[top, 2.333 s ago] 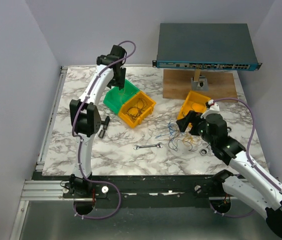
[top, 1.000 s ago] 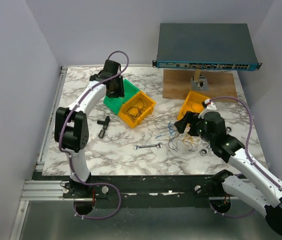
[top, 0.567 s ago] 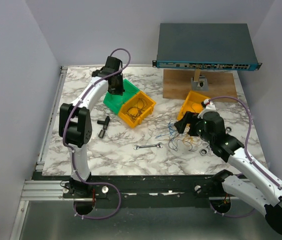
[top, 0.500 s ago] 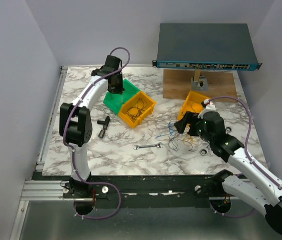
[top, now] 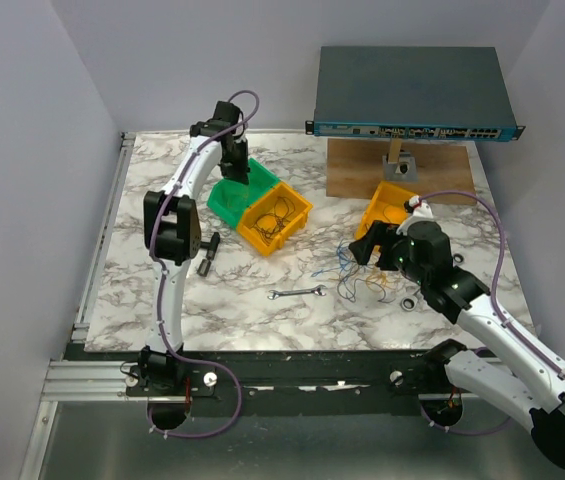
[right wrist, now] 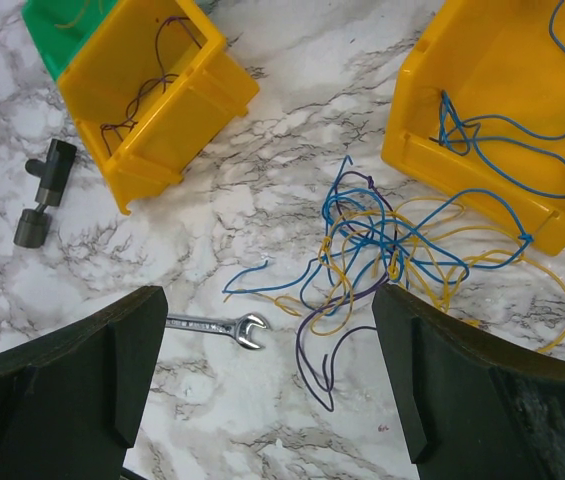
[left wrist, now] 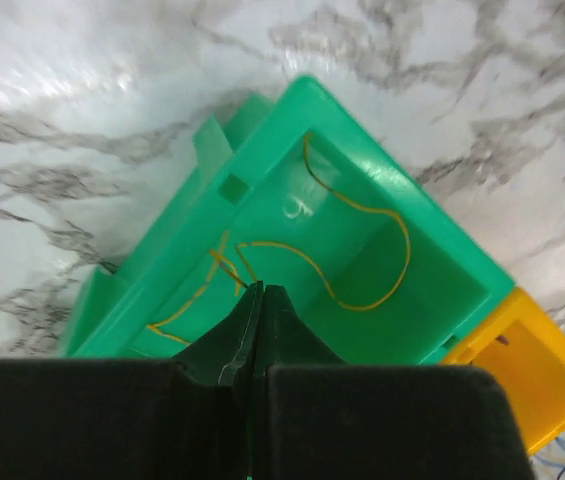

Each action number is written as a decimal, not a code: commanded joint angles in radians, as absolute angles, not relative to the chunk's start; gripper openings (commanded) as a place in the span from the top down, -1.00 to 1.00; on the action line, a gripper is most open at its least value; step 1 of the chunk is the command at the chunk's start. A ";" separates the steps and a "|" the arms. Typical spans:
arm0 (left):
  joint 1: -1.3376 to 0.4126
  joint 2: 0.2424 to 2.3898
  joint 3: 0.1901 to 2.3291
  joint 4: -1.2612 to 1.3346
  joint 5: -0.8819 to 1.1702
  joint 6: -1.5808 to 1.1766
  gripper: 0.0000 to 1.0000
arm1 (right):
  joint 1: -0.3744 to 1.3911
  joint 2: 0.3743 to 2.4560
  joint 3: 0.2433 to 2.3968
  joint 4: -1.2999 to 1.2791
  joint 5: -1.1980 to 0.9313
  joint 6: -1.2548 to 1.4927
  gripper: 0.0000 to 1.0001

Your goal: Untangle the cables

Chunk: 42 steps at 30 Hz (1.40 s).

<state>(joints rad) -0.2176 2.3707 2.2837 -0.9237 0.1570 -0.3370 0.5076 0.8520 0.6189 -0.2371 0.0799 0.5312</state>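
A tangle of thin blue, yellow and dark purple cables (right wrist: 382, 240) lies on the marble table right of centre (top: 362, 275). My right gripper (right wrist: 270, 300) hovers just above and beside it (top: 372, 248), jaws wide open and nothing between them. More blue cables (right wrist: 502, 140) lie in a tipped yellow bin (top: 387, 195). My left gripper (left wrist: 259, 290) hangs over the green bin (left wrist: 442, 270) at the back left (top: 234, 172), jaws pressed together. A yellow cable (left wrist: 362, 250) curls on that bin's floor, one end passing close by the tips.
A second yellow bin (top: 297, 215) holding dark cables (right wrist: 152, 80) adjoins the green bin (top: 224, 203). A silver wrench (top: 297, 293) and a black T-shaped part (top: 207, 250) lie on the table. A network switch (top: 412, 90) rests on a wooden block (top: 362, 170) at the back.
My left gripper's jaws have come together over the green bin, and that arm's elbow has swung right. The right arm and the tangle have not moved.
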 commanded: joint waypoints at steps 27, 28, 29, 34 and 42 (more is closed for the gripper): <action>-0.347 1.856 1.759 -0.739 0.205 -0.310 -0.01 | 0.507 0.984 0.663 -0.403 0.223 0.665 -0.84; -0.351 1.817 1.721 -0.716 0.210 -0.315 -0.13 | 0.506 0.985 0.647 -0.388 0.231 0.676 -0.79; -0.354 1.786 1.692 -0.695 0.215 -0.317 -0.20 | 0.507 0.987 0.624 -0.361 0.229 0.684 -0.75; -0.382 1.601 1.545 -0.633 0.197 -0.321 -0.49 | 0.502 1.080 0.595 -0.302 0.243 0.712 -0.55; -0.527 1.285 1.174 -0.408 0.165 -0.352 -0.61 | 0.501 1.156 0.549 -0.194 0.343 0.680 -0.23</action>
<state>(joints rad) -0.4564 1.4139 1.3376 -0.5720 0.1925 -0.3298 0.5064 1.1465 0.5823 -0.2783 0.2478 0.6838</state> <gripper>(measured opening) 0.801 0.650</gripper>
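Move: The green box, with the yellow cable in it, is about 8 cm below my left hand, its middle some 2 cm ahead. The adjoining orange box is 5 cm back and 7 cm to the right, the black tool 16 cm back and 9 cm left. My right hand is roughly 16 cm above the tangle, whose middle is 3 cm ahead and 2 cm right; from that hand the wrench lies 4 cm back and 16 cm left. With its fingers shut, I sweep my left hand back about 13 cm and down 7 inside the green box, dragging the box towards me, then ease slightly forward, open wide and lift some 20 cm clear, tilting the fingers up and drawing farther back. Late on, my open right hand sinks 10 cm towards the tangle, drifting right, tipping down and partly closing. ##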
